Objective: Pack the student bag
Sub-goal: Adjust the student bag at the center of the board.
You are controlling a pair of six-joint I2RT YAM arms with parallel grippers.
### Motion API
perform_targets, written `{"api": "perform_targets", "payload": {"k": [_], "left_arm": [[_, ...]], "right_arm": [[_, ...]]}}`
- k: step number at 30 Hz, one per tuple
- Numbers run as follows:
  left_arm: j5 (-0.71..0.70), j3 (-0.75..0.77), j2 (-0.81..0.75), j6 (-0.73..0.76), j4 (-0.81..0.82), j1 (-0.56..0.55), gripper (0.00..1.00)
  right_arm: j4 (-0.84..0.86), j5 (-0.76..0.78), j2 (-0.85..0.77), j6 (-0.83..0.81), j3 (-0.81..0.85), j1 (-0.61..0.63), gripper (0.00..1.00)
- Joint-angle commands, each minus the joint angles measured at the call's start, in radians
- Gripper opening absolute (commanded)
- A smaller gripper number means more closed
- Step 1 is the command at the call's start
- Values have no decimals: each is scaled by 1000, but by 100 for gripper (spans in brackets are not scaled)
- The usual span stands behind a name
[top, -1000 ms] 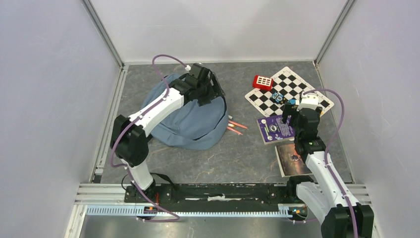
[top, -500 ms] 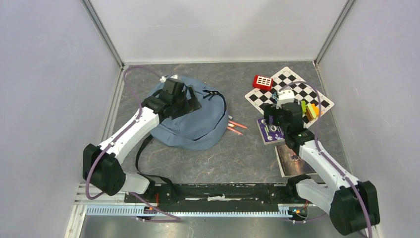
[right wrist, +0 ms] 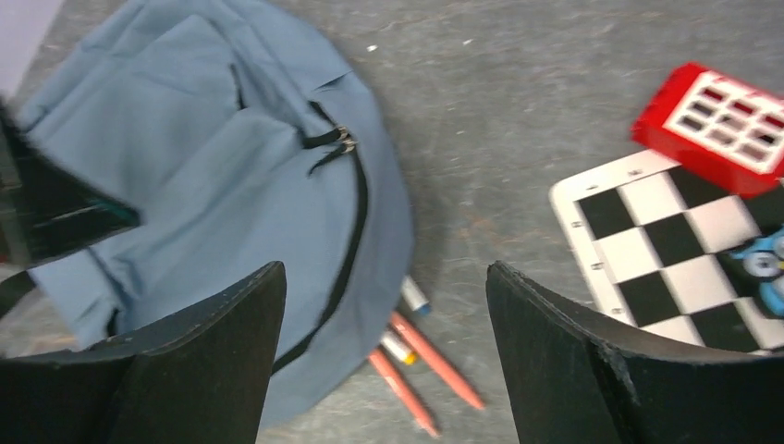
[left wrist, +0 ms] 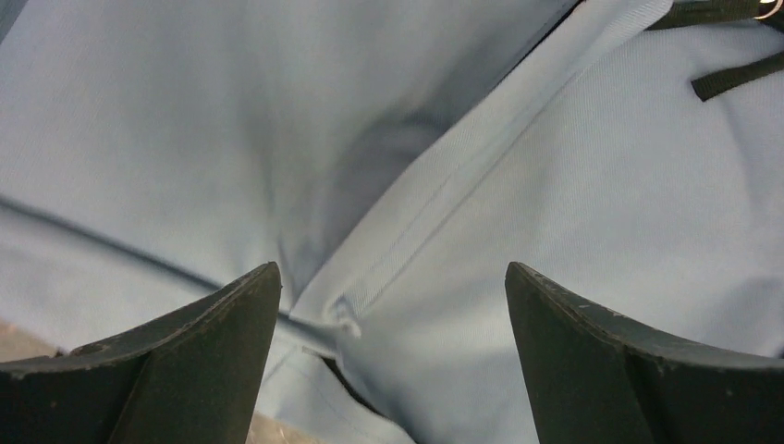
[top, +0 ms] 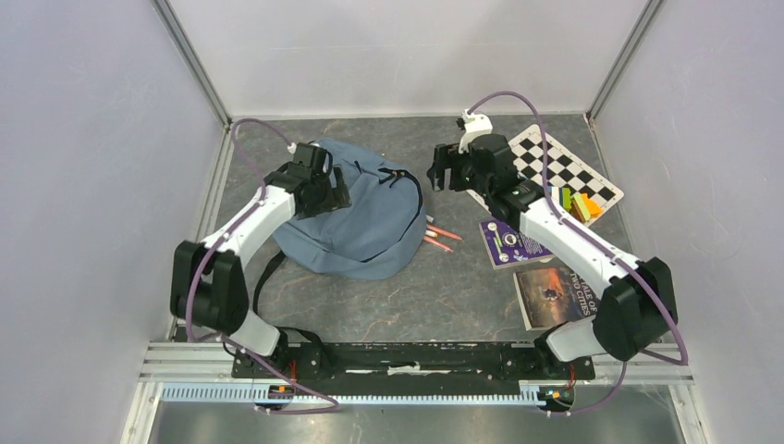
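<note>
The student bag is a soft blue-grey backpack with black zippers, lying flat left of centre. My left gripper hovers over its upper left part. In the left wrist view that gripper is open, with folded bag fabric just below and nothing between the fingers. My right gripper hangs in the air between the bag and the checkerboard. Seen from the right wrist, it is open and empty, with the bag to its left.
Orange and white pens lie at the bag's right edge, also pens below the right gripper. A red keypad box rests on the checkerboard's corner. Coloured blocks, a purple book and a dark book lie at right.
My left gripper opened a little wider, drawing back left over the bag. My right arm swung from above the purple book up and left toward the bag.
</note>
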Motion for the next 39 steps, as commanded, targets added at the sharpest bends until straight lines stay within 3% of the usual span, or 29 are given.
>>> {"api": "perform_targets", "payload": {"k": [1, 5, 9, 12, 15, 16, 26, 33, 39], "left_arm": [[48, 73, 116, 154, 91, 1, 91], [56, 116, 210, 175, 107, 1, 73], [58, 143, 276, 200, 126, 1, 66], [65, 147, 297, 214, 134, 0, 51], [69, 132, 282, 218, 126, 0, 11], [69, 117, 265, 214, 124, -2, 2], [161, -56, 1, 35, 74, -7, 2], [160, -206, -161, -174, 53, -32, 2], [223, -276, -234, -238, 52, -40, 3]], "right_arm": [[-58, -59, 49, 148, 70, 42, 83], [-65, -60, 73, 168, 70, 71, 81], [-66, -55, 79, 146, 67, 93, 81], [-72, -49, 80, 126, 62, 100, 81], [-72, -48, 80, 123, 56, 103, 84], [-72, -57, 84, 123, 62, 104, 85], [-93, -65, 165, 164, 169, 127, 79], [-95, -65, 249, 185, 250, 164, 64], [-120, -105, 383, 188, 350, 194, 56]]}}
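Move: The slack bag lies below the open left hand, its middle about 6 cm to the right, 2 cm ahead and 8 cm down; the fabric fold to pinch is some 4 cm ahead, 2 cm right and 6 cm below. Its zip pull is roughly 12 cm ahead and 17 cm right of that hand. From the right hand, the bag's middle is about 22 cm left, 2 cm ahead of nothing but level fore-and-aft, and 19 cm below; the pencils are about 10 cm back, 2 cm right and 20 cm below. Down and forward first, the left hand sinks about 6 cm onto the bag, shuts its open fingers on the fabric fold by the seam, then drags that pinched fabric back towards the robot by some 10 cm, rising about 4 cm. The right hand sweeps about 11 cm left over the bag's right edge, pausing midway, sinking a little and tipping downward; its fingers narrow but stay apart, clear of the cloth. ##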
